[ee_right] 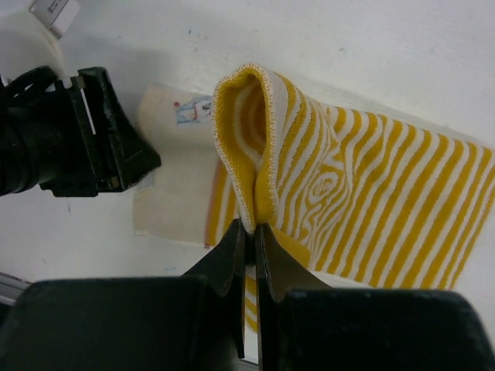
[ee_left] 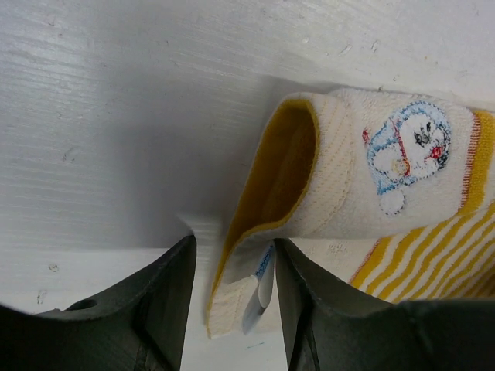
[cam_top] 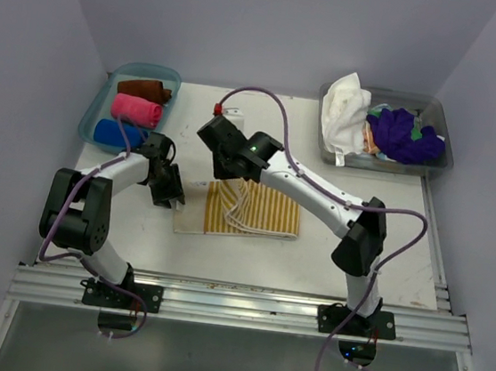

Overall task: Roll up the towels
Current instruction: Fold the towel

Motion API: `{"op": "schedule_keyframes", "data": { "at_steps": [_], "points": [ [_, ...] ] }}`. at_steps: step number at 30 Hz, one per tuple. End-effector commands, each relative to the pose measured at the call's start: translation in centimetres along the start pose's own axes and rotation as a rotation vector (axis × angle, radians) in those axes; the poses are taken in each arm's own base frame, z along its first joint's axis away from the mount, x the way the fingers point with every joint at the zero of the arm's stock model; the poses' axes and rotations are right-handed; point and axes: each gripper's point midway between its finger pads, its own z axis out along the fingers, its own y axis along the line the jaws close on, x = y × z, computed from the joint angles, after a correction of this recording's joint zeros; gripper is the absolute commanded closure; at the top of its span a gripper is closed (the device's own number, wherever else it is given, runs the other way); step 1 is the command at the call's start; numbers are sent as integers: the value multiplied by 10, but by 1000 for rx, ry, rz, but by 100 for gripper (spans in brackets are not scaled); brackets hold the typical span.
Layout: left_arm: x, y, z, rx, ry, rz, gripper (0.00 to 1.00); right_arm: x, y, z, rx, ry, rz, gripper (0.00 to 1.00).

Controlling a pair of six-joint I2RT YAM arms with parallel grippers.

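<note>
A mustard-yellow towel with white stripes (cam_top: 258, 212) lies partly folded in the middle of the table. My right gripper (ee_right: 249, 228) is shut on a raised fold of this towel (ee_right: 371, 193), pinching the doubled edge; from above the right gripper (cam_top: 228, 167) stands over the towel's left part. At the towel's left end, my left gripper (cam_top: 169, 190) stands low on the table. Its jaws are apart, and the cream corner of the towel (ee_left: 387, 178) with its label lies between the fingers (ee_left: 309, 309), with a gap on the left side. The left gripper (ee_right: 77, 131) also shows in the right wrist view.
A blue tray (cam_top: 107, 98) at the back left holds rolled brown (cam_top: 145, 90), pink (cam_top: 136, 109) and blue (cam_top: 116, 133) towels. A clear bin (cam_top: 443, 109) at the back right holds loose white (cam_top: 344, 114) and purple (cam_top: 403, 134) towels. A small red part (cam_top: 217, 109) sits on the right arm, at the end of its cable.
</note>
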Motion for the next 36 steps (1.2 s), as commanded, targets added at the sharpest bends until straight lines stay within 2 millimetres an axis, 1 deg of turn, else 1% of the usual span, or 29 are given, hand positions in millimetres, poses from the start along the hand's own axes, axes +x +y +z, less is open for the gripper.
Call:
{"op": "schedule_keyframes", "data": {
  "at_steps": [1, 2, 4, 5, 8, 9, 12, 17, 18, 20, 21, 23, 24, 28, 36],
  "points": [
    [-2, 2, 11, 8, -5, 8, 51, -5, 31, 5, -71, -2, 23, 100],
    [-1, 2, 12, 12, -1, 9, 51, 3, 37, 16, -67, 18, 13, 100],
    [-1, 1, 12, 13, 0, 9, 52, 6, 46, 21, -81, 29, 12, 100],
    [-1, 1, 12, 13, 0, 11, 52, 13, 51, 28, -88, 49, 9, 100],
    [-1, 1, 12, 14, 1, 11, 52, 19, 61, 33, -105, 66, 6, 100],
    [-1, 1, 12, 14, 1, 11, 52, 21, 61, 39, -100, 74, 7, 100],
    [-1, 1, 13, 17, 2, 9, 52, 27, 66, 44, -109, 90, 8, 100],
    [2, 2, 16, 18, 15, 7, 53, 33, 74, 49, -122, 100, 0, 100],
    [3, 2, 17, 21, 17, 7, 53, 30, 76, 49, -126, 95, 2, 100],
    [3, 1, 17, 26, 17, 4, 53, 34, 81, 53, -135, 106, 0, 100],
    [3, 1, 18, 25, 19, 3, 53, 32, 84, 53, -143, 101, 0, 100],
    [4, 1, 19, 24, 24, 3, 53, 36, 87, 58, -141, 113, -6, 100],
    [4, 1, 19, 24, 23, 3, 53, 34, 90, 56, -150, 111, -6, 100],
    [4, 1, 19, 23, 25, 4, 53, 36, 95, 62, -158, 115, -4, 100],
    [4, 2, 21, 21, 31, 5, 54, 48, 106, 69, -183, 144, -11, 100]
  ]
}}
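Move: The right hand holds the gathered end of the striped towel. The towel's white-bordered left end, where that end is going, lies about 15 cm to its left, 3 cm back and 20 cm below. The left gripper's fingertips stand some 20 cm to its left, 3 cm back and 20 cm down. The flat towel's right-hand fold is about 17 cm to its right, 3 cm back and 20 cm below. For the left hand that bordered end is almost underneath, about 4 cm right and 1 cm back. Keeping its pinch on the gathered towel end, the right hand carries it left and down together, roughly 9 cm each way, towards the bordered left end and the waiting left gripper. It goes quickly at first, then more slowly, while the fingers tip about 10 degrees further down. The left hand stays low with half-open fingers astride the towel's left edge, creeping only about a centimetre right and forward. ##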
